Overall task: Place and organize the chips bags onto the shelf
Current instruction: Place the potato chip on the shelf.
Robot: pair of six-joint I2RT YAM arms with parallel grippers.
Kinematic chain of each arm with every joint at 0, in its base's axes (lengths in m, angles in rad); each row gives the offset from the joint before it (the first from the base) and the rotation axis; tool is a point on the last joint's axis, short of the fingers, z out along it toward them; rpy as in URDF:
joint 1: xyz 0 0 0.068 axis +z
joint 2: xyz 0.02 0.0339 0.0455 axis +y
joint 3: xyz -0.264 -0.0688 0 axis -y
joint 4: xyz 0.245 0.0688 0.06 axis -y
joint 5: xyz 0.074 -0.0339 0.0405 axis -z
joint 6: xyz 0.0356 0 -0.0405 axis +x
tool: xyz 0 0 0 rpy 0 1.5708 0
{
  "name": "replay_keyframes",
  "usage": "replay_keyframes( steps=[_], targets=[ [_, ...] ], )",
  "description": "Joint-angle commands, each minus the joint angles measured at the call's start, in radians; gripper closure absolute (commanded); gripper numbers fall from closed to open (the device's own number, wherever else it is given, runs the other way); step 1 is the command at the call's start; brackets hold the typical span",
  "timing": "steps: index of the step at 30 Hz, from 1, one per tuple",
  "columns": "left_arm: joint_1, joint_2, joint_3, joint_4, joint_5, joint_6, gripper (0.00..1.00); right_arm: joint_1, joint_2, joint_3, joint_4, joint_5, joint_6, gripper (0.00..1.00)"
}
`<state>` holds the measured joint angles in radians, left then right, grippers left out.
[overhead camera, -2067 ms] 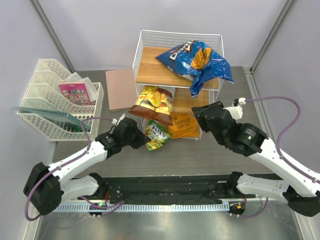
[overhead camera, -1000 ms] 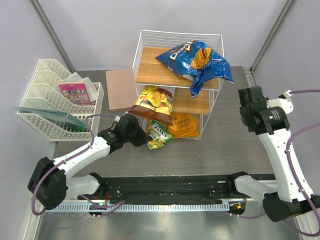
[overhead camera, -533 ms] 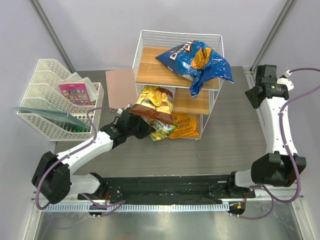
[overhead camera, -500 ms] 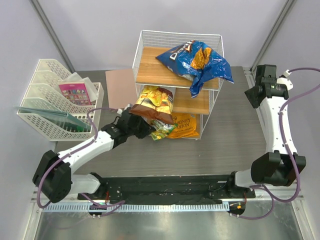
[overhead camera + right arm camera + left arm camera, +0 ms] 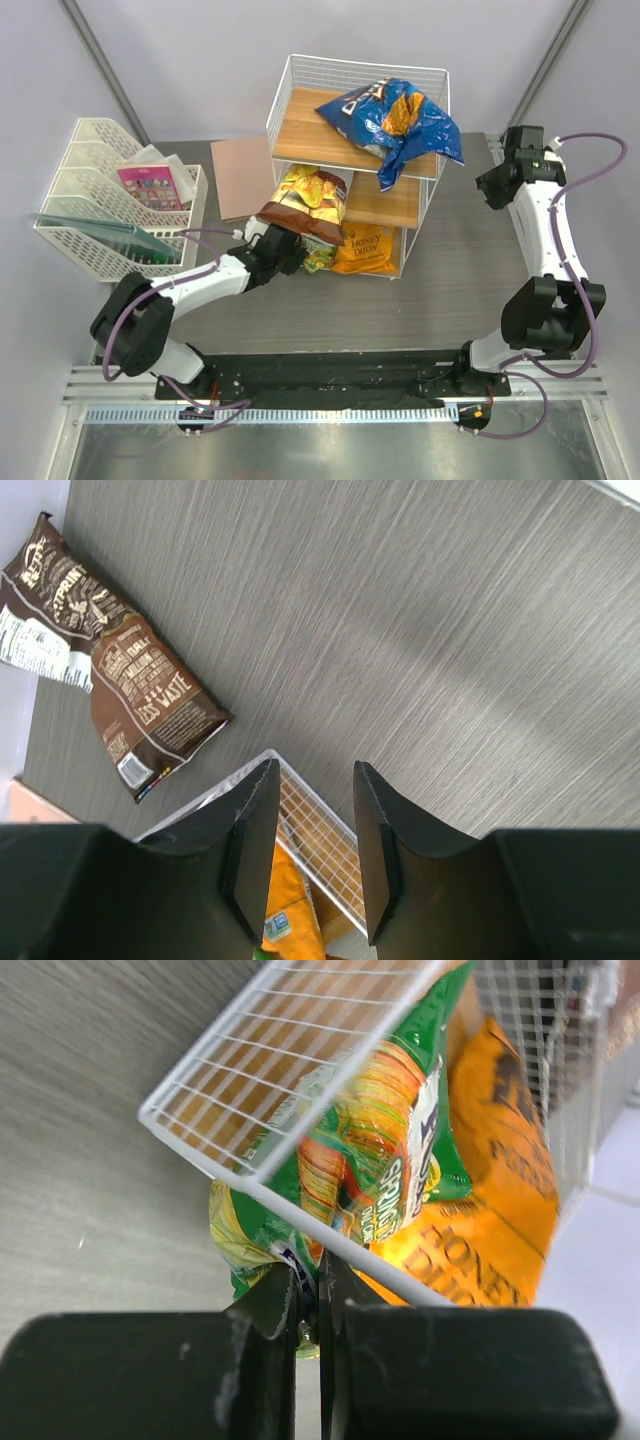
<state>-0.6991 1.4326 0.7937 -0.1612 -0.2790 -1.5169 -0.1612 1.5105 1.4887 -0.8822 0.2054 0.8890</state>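
The shelf (image 5: 300,140) stands at the back middle of the table. A blue Doritos bag (image 5: 395,118) lies on its top board, and a brown-white bag (image 5: 305,200) hangs out of the middle tier. The orange Honey Dijon bag (image 5: 365,250) lies on the bottom tier. My left gripper (image 5: 288,252) is shut on the edge of the small green-yellow bag (image 5: 380,1180), which sits at the shelf's lower front wire (image 5: 300,1090) against the orange bag (image 5: 490,1190). My right gripper (image 5: 492,188) hovers open and empty out to the right of the shelf. A dark brown bag (image 5: 125,695) lies flat on the table beyond the shelf corner (image 5: 310,825).
A white mesh file tray (image 5: 75,235) with a pink card packet (image 5: 150,187) stands at the left. A flat light-brown board (image 5: 240,175) lies between that tray and the shelf. The right arm's purple cable (image 5: 590,220) loops near the table's right edge.
My left gripper has pushed the green-yellow bag further in under the shelf's front. My right arm has moved away from the shelf to the right and lower, its jaws about as wide as before.
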Motion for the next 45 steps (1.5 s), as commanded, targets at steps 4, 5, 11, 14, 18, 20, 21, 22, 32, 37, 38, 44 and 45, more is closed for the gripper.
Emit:
replay_keyframes(
  steps=[4,5,11,14,18,20,21,22,32,37,38,44,45],
  targets=[
    [0.006,0.132,0.137,0.232,-0.101,-0.025,1.0,-0.004,0.008,0.022,0.054,-0.081,-0.001,0.59],
    [0.004,0.138,0.144,0.236,-0.103,-0.023,1.0,-0.004,0.007,0.019,0.054,-0.083,-0.002,0.59],
    [0.004,0.124,0.148,0.281,-0.111,0.014,1.0,-0.004,-0.006,-0.014,0.057,-0.086,-0.004,0.58],
    [0.004,0.135,0.142,0.305,-0.106,0.029,1.0,-0.004,-0.006,-0.034,0.061,-0.103,0.004,0.58],
    [0.015,0.189,0.141,0.357,-0.101,0.055,0.73,-0.004,-0.015,-0.051,0.065,-0.11,0.004,0.58],
    [0.027,0.216,0.142,0.396,-0.072,0.064,0.46,-0.004,-0.018,-0.057,0.066,-0.115,0.001,0.58],
    [0.03,0.235,0.147,0.403,-0.052,0.066,0.42,-0.004,-0.021,-0.059,0.066,-0.118,-0.002,0.58],
    [0.033,0.261,0.15,0.407,-0.037,0.061,0.39,-0.004,-0.022,-0.064,0.065,-0.118,-0.002,0.58],
    [0.033,0.201,0.118,0.344,-0.022,0.113,0.28,-0.004,-0.039,-0.117,0.084,-0.155,0.01,0.57],
    [0.032,0.21,0.102,0.361,-0.025,0.1,0.32,-0.004,-0.044,-0.133,0.091,-0.162,0.01,0.57],
    [0.032,0.225,0.104,0.364,-0.029,0.081,0.32,-0.004,-0.044,-0.131,0.089,-0.162,0.007,0.57],
    [0.032,0.32,0.151,0.413,-0.052,0.103,0.33,-0.004,-0.047,-0.136,0.092,-0.172,0.007,0.57],
    [0.032,0.327,0.156,0.42,-0.049,0.106,0.33,-0.004,-0.05,-0.137,0.092,-0.172,0.005,0.57]
  ],
)
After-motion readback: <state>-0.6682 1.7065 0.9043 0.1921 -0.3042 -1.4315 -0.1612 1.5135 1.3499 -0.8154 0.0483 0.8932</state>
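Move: At the left hand's fingertips, already pinched by one end, is the small green chips bag, its middle some 4 cm ahead and 4 cm to the right; the bottom shelf lies about 8 cm ahead, 10 cm right and 4 cm below. On that shelf the orange bag sits 14 cm right and 4 cm ahead; the yellow-brown bag overhangs some 14 cm above, 8 cm ahead, 2 cm right. From the right hand the bottom shelf is roughly 31 cm left, level fore-and-aft, 15 cm below. Shoving forward and somewhat right about 5 cm, the left hand drives the pinched green bag towards the bottom shelf, dipping slightly then rising, with the fingers tipping up about 10 degrees. The fingers then open wide and let go of the bag during another 2–3 cm of forward push, after which the hand stays there, nearly still. The empty right hand sinks about 4 cm, drifting left. ##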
